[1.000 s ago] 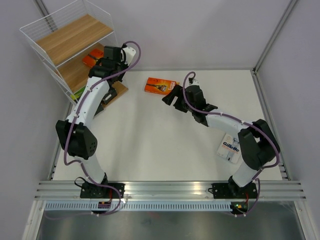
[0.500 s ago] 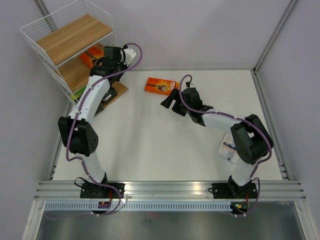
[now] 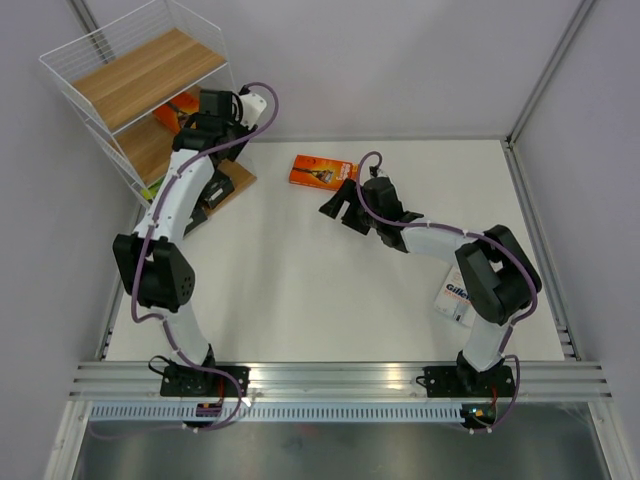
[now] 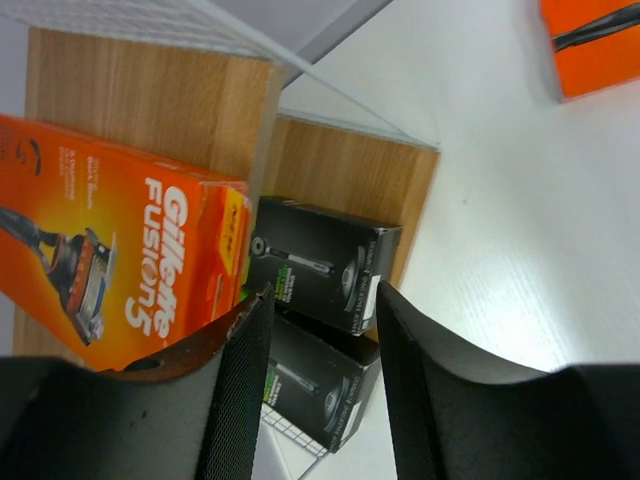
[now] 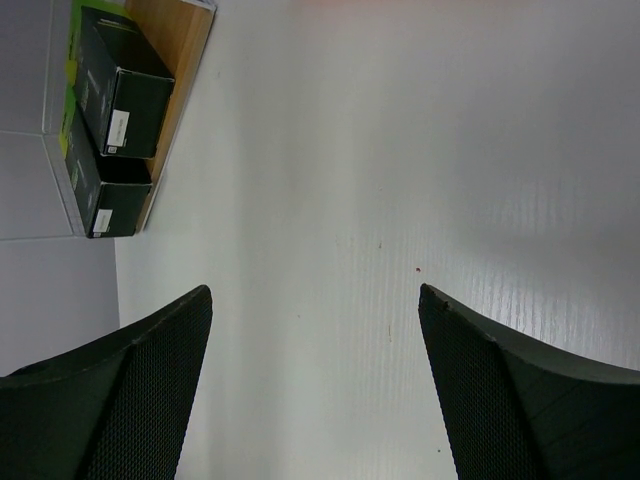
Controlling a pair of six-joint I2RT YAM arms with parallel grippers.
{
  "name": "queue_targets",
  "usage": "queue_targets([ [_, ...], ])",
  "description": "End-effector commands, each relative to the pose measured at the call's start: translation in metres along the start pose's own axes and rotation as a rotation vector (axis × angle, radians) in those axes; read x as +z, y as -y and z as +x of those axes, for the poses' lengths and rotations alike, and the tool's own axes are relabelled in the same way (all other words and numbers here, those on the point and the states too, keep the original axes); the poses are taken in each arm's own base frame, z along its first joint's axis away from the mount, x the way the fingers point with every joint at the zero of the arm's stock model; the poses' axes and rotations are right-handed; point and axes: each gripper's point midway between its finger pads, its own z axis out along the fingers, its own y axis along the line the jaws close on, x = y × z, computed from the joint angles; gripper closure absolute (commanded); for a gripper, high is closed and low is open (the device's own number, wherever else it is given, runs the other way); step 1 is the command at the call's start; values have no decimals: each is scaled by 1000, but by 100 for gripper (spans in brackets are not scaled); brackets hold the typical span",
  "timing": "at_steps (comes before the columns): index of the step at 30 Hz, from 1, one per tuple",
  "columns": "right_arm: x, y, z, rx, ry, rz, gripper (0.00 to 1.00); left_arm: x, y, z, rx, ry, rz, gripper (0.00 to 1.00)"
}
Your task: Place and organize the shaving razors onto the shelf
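Note:
An orange razor pack (image 4: 120,250) lies on the shelf's (image 3: 150,70) middle board (image 4: 150,100), just left of my left gripper (image 4: 320,300). That gripper (image 3: 196,118) is open, with nothing between its fingers (image 4: 240,390). Two black razor packs (image 4: 325,265) (image 5: 120,75) lie side by side on the bottom board (image 5: 185,40). A second orange pack (image 3: 320,170) lies flat on the table. My right gripper (image 3: 335,210) hovers open just in front of it, over bare table (image 5: 315,300). A white-and-blue Gillette pack (image 3: 455,298) is partly hidden by the right arm.
The shelf stands in the far left corner against the wall. A metal rail (image 3: 340,378) runs along the near edge with both arm bases on it. The table's right side ends at a raised frame (image 3: 540,240).
My left gripper has started to open beside the orange pack, which is still on the middle board. The right gripper has shifted slightly down, still open.

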Motion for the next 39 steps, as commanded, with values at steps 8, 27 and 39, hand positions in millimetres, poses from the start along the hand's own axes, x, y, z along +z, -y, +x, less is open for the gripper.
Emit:
queue_targets([
  [8,-4,-17,-7,0,14,-65,10,-76,27,-51,-242,226,151,24],
  [27,-29,-30,-2,-54,7,-160,9,-135,-9,12,-958,269,-223,28],
  [39,2,40,-111,-68,161,21,9,-114,123,28,-996,220,309,27],
])
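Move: My left hand is beside the middle shelf. The orange box it released lies there about 9 cm left, 4 cm ahead and slightly lower; the farther black box on the bottom shelf is roughly 7 cm left, 2 cm back and 22 cm below. The orange box still on the table lies some 22 cm right, 4 cm ahead and 25 cm down; from my right hand it is 14 cm ahead, 4 cm left and 10 cm below. I open my left fingers wider, slip it right off the shelved orange box, then draw it up and back with a swing left, and sink it again to the right, ending about 14 cm back, rolled some 50 degrees left side down. My open right hand eases slightly back, then late sweeps right and forward, above the table, towards the table box's right end. ##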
